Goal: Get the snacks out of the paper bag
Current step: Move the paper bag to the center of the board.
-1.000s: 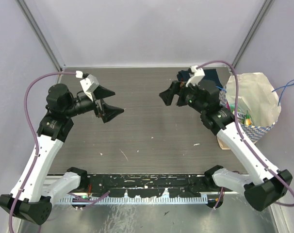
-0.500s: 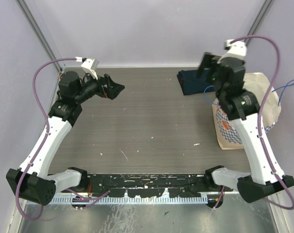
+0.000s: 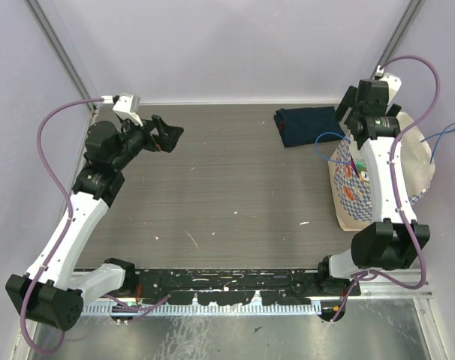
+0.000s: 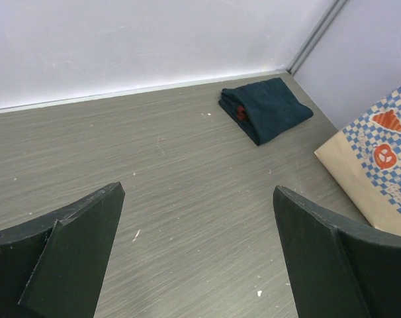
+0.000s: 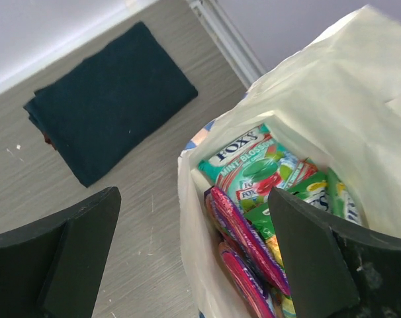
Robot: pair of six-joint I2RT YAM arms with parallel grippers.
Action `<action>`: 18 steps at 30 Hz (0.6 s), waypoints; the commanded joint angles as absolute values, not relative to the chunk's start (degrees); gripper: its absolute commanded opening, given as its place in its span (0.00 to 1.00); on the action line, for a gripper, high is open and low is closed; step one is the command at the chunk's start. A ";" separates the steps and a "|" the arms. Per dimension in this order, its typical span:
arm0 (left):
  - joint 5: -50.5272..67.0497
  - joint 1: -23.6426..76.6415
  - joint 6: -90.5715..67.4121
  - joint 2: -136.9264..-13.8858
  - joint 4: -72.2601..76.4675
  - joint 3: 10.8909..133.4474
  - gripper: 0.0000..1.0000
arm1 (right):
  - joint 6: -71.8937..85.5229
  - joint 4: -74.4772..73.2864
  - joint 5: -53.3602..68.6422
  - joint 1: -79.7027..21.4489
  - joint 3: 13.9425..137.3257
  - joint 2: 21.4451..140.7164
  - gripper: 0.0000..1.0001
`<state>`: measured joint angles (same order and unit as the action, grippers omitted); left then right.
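The paper bag (image 3: 417, 161) stands at the table's right edge with its mouth open; its checkered front (image 4: 380, 165) shows in the left wrist view. Inside its cream wall (image 5: 319, 86) are the snacks: a teal packet (image 5: 253, 165), purple packets (image 5: 243, 232) standing on edge, and a green one (image 5: 306, 192). My right gripper (image 3: 360, 112) (image 5: 194, 195) hovers above the bag's far-left rim, open, with nothing held. My left gripper (image 3: 170, 135) (image 4: 197, 192) hangs open and empty over the far left of the table, facing the bag.
A folded dark navy cloth (image 3: 306, 124) (image 5: 108, 116) (image 4: 267, 109) lies at the back of the table, left of the bag. Blue cord handles (image 3: 445, 135) stick out from the bag. Walls close in the back and both sides.
My right arm swung from the table's middle up and right to above the bag. My left arm drew back toward the far left corner. Both grippers stayed open.
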<state>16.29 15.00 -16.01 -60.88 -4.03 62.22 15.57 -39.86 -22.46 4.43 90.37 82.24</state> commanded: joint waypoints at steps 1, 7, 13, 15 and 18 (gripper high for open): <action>12.30 14.94 -14.10 -58.36 0.00 60.23 0.98 | 17.86 -36.24 -19.90 4.57 88.40 81.44 1.00; 6.60 14.94 -13.62 -53.53 4.58 54.49 0.98 | 19.00 -34.19 -19.65 4.57 82.44 81.12 1.00; 6.17 14.94 -15.16 -54.04 1.89 55.45 0.98 | 19.85 -32.08 -17.12 3.89 78.93 81.17 0.88; 5.14 14.87 -16.61 -54.56 1.68 55.38 0.98 | 19.63 -31.91 -16.88 2.91 78.72 81.36 0.70; 7.83 14.87 -17.23 -54.53 2.99 54.57 0.98 | 19.42 -31.97 -17.39 0.62 78.60 81.33 0.33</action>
<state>7.42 14.98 -15.62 -54.76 -1.06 54.15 18.90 -34.96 -17.74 3.14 78.61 83.24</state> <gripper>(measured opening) 0.978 0.508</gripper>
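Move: The paper bag's left rim lies almost straight under the right hand, some 8 cm down and only about 1 cm ahead and 1 cm to its left. Inside the bag the snacks sit about 7 cm to the hand's right, 2 cm back and 16 cm below. The dark cloth lies on the board roughly 16 cm ahead, 10 cm to the left and 30 cm down. From the left hand, that rim is about 53 cm to the right, 6 cm ahead and 13 cm lower. The paper bag's checked left rim is what the right hand sinks onto: about 8 cm down, fingers wide open and tipping slightly more downward, until one finger is on either side of the paper. Late on it eases 1 to 2 cm left while the fingers close to about half. The empty left hand drifts some 3 cm left and a little down, turning slightly counter-clockwise, still open. ##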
